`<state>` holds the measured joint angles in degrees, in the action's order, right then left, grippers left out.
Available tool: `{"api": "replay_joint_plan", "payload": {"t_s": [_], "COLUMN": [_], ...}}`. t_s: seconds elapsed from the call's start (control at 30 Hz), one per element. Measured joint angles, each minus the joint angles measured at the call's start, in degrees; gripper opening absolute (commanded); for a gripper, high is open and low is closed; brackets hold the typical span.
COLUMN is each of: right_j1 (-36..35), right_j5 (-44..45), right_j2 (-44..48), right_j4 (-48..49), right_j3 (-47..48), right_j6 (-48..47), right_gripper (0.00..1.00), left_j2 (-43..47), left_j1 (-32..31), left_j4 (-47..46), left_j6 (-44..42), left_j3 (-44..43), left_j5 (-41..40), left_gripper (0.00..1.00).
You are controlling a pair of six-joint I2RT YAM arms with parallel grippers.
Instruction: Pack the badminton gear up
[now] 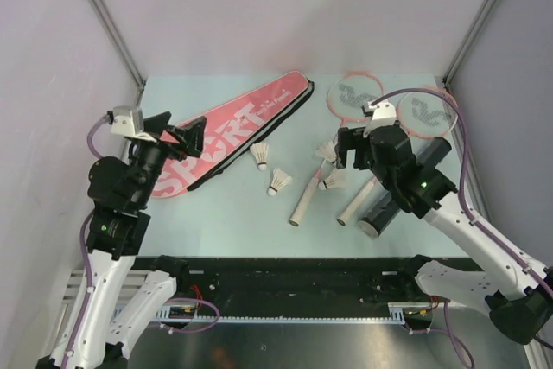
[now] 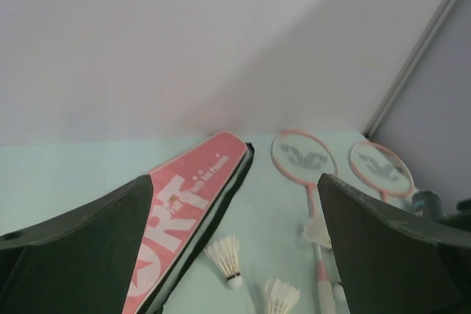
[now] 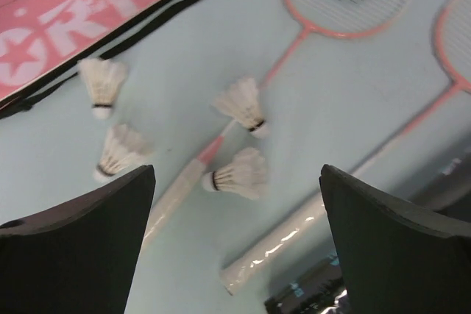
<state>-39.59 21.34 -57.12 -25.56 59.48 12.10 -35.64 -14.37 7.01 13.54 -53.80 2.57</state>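
The pink bag (image 1: 233, 131) lettered "SPORT" lies flat at the back left. Two pink-rimmed rackets (image 1: 359, 92) (image 1: 426, 112) lie at the back right, pale handles (image 1: 305, 200) pointing toward me. Several white shuttlecocks (image 1: 260, 155) (image 1: 335, 181) are scattered between bag and handles. A black tube (image 1: 378, 216) lies under my right arm. My left gripper (image 1: 177, 136) hovers open over the bag's near end (image 2: 199, 182). My right gripper (image 1: 346, 149) hangs open and empty above a shuttlecock (image 3: 237, 170) and the handles (image 3: 276, 244).
Grey walls with metal corner posts (image 1: 104, 15) close in the pale green table (image 1: 225, 222) on three sides. A black rail (image 1: 285, 270) runs along the near edge by the arm bases.
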Motion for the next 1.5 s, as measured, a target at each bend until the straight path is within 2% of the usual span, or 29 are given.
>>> {"api": "replay_joint_plan", "payload": {"t_s": [0.07,0.27,0.4,0.6,0.8,1.03,1.13,1.27,1.3,1.33,1.4,1.5], "right_j1": [3.1,23.2,33.4,46.3,47.2,48.2,48.5,48.5,48.6,48.6,48.7,47.9], "right_j5": [-0.2,-9.9,-9.1,-8.8,-10.8,-11.8,-12.7,-12.8,-12.7,-12.4,-12.0,-10.8], "right_j2": [-0.5,-3.3,-6.4,-6.2,-7.6,-15.6,-17.5,-19.1,-19.1,-18.9,-18.3,-14.9], "right_j4": [-0.7,-1.4,-4.4,-6.9,-3.6,4.5,8.7,12.3,13.0,13.4,13.9,13.2], "right_j3": [0.0,0.0,-1.3,-10.6,-16.8,-20.2,-22.0,-22.8,-23.1,-23.3,-24.0,-25.0], "right_j6": [0.5,6.8,14.8,25.4,28.3,29.0,29.2,29.0,28.9,28.8,28.8,28.0], "right_gripper": [1.00,1.00,1.00,1.00,0.99,0.93,0.85,0.65,0.63,0.61,0.51,0.43], "left_j2": [-0.9,-5.7,-8.3,-10.3,-13.3,-13.4,-13.2,-13.2,-13.2,-13.2,-13.2,-13.2], "left_j1": [0.0,0.0,0.0,0.0,0.0,0.0,0.0,0.1,0.1,0.2,0.2,0.3], "left_j4": [0.1,1.1,1.9,2.6,2.8,2.9,2.8,3.0,3.0,3.0,3.0,3.0], "left_j6": [0.0,-0.1,-0.2,-0.2,0.0,0.0,0.0,0.0,0.0,0.0,0.1,0.2], "left_j3": [0.0,0.0,0.0,0.7,0.7,1.0,1.4,1.6,1.6,1.6,1.6,1.6], "left_j5": [1.8,8.7,12.8,18.5,23.0,24.9,25.3,26.1,26.3,26.4,26.7,27.3], "left_gripper": [1.00,1.00,1.00,1.00,1.00,1.00,1.00,1.00,1.00,1.00,1.00,1.00]}}
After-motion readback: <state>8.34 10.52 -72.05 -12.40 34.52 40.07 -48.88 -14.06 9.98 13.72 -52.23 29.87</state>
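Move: The black tube lies flat on the table, its middle about 19 cm to the right hand's right, nearly level fore and aft and some 24 cm below. Between them the right-hand racket's grip is about 8 cm back and 4 cm right. Of the shuttlecocks by the other racket, the nearer is about level and 5 cm left, the farther about 11 cm ahead and 6 cm left. From the left hand the tube is about 60 cm right, level fore and aft. The black tube is pinched across its body near the middle by the right hand, which swings about 21 cm right, first bowing forward and back, and sinks some 23 cm, turning clockwise and tipping down before its wide-open fingers partly close. Meanwhile the open left hand goes right and down towards the shuttlecocks, turning clockwise and tipping down. ##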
